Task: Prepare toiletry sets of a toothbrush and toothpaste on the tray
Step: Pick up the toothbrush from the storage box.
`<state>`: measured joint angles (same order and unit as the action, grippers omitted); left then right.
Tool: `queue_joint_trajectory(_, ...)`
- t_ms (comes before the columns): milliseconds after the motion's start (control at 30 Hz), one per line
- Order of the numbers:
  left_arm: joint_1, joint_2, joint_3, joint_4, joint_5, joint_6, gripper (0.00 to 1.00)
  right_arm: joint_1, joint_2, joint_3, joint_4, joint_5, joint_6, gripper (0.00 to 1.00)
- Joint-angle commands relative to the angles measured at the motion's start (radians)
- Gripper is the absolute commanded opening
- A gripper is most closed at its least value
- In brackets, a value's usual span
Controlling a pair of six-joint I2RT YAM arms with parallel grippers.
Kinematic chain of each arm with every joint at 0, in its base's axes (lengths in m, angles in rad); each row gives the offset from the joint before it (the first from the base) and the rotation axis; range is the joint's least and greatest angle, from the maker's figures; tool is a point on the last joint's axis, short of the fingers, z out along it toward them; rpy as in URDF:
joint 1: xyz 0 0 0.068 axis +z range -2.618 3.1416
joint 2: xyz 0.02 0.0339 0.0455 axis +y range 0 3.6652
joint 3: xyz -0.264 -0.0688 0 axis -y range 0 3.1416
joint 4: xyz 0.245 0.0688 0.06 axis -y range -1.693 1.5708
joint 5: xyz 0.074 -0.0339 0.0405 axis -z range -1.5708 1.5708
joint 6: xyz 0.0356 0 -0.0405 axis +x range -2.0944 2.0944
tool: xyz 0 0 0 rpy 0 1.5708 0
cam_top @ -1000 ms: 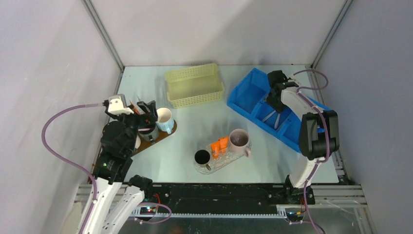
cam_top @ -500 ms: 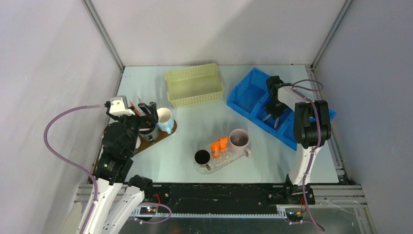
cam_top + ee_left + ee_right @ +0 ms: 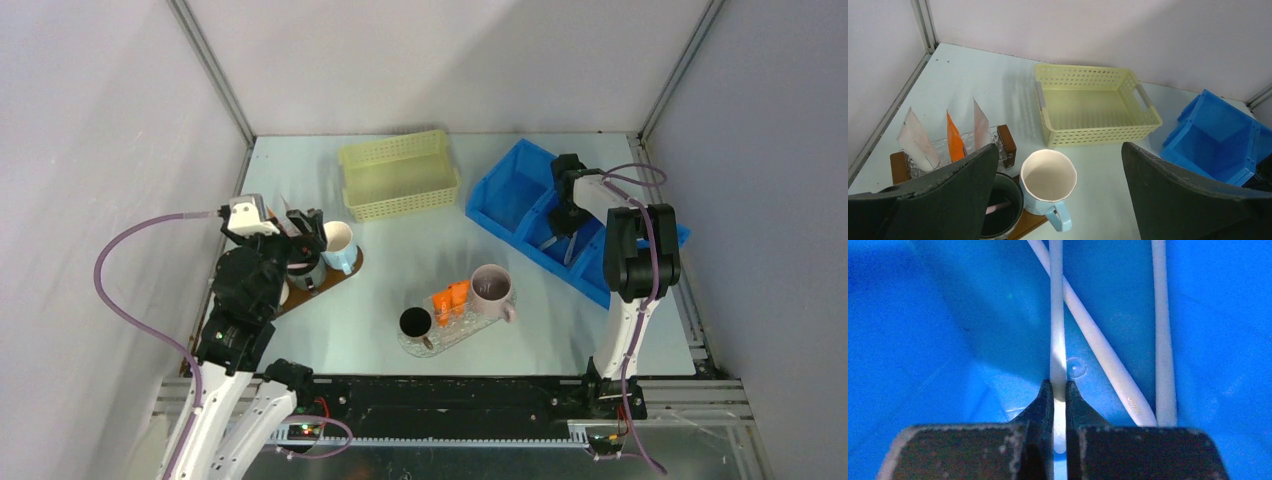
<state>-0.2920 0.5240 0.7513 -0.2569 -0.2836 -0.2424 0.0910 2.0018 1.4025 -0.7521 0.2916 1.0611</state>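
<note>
My right gripper [image 3: 1058,387] is down inside the blue bin [image 3: 510,200], shut on the handle of a white toothbrush [image 3: 1057,315]. Two more white toothbrushes [image 3: 1100,352] lie beside it on the bin floor. A clear tray [image 3: 478,326] at table centre carries two orange toothpaste tubes [image 3: 450,297], a black mug [image 3: 415,322] and a pink mug [image 3: 490,285]. My left gripper [image 3: 1058,150] hangs open over a wooden tray [image 3: 345,272] with a blue mug [image 3: 1048,177] and a dark mug [image 3: 1003,205] holding a pink toothbrush [image 3: 998,206].
A glass holder on the wooden tray keeps white and orange tubes [image 3: 954,140] standing upright. An empty yellow basket [image 3: 398,175] sits at the back, between the wooden tray and the blue bin. Booth walls close in left, right and behind.
My right gripper sank deeper into the blue bin and closed on the white toothbrush. The left arm has barely moved and stays open.
</note>
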Motion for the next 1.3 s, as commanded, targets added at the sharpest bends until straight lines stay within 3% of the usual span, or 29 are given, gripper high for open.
queue_joint_trajectory(0,0.004,0.016,0.021,0.03,0.016,0.013,1.0,-0.007,-0.027,0.02,-0.015,0.03,-0.033,0.0)
queue_joint_trajectory(400,0.003,0.046,0.067,0.044,0.053,0.011,1.0,0.009,-0.268,-0.019,0.029,0.08,-0.215,0.0)
queue_joint_trajectory(600,0.004,0.061,0.09,0.07,0.109,0.012,1.0,0.055,-0.424,-0.087,0.143,0.033,-0.433,0.0)
queue_joint_trajectory(933,0.004,0.101,0.137,0.139,0.295,0.06,1.0,0.12,-0.7,-0.227,0.426,-0.325,-0.785,0.0)
queue_joint_trajectory(1267,0.003,0.181,0.174,0.282,0.658,0.031,1.0,0.19,-0.905,-0.297,0.615,-0.802,-0.972,0.0)
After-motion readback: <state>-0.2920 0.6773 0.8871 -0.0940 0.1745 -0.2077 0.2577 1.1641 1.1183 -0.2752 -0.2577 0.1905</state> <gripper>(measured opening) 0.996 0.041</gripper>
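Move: The right hand, low in the storage box's middle compartment, already pinches the white toothbrush by its handle; its middle lies 2 cm ahead and 3 cm right. A second toothbrush lies about 4 cm right, level with the hand; a third some 8 cm right and 3 cm back. The pink mug stands roughly 20 cm left and 13 cm back. From the open left hand the held toothbrush is some 62 cm right, 16 cm ahead, 30 cm lower; the light-blue mug stands 8 cm ahead, 3 cm right, 26 cm below. Upward first, and quickening, the right hand draws the toothbrush out of the box by nearly 30 cm, then also swings left and somewhat back; its wrist turns counter-clockwise some 70 degrees and tips up from pointing down to nearly level, fingers keeping their pinch. The left hand, still wide open, rises and goes right towards the toothbrush, turning clockwise. ##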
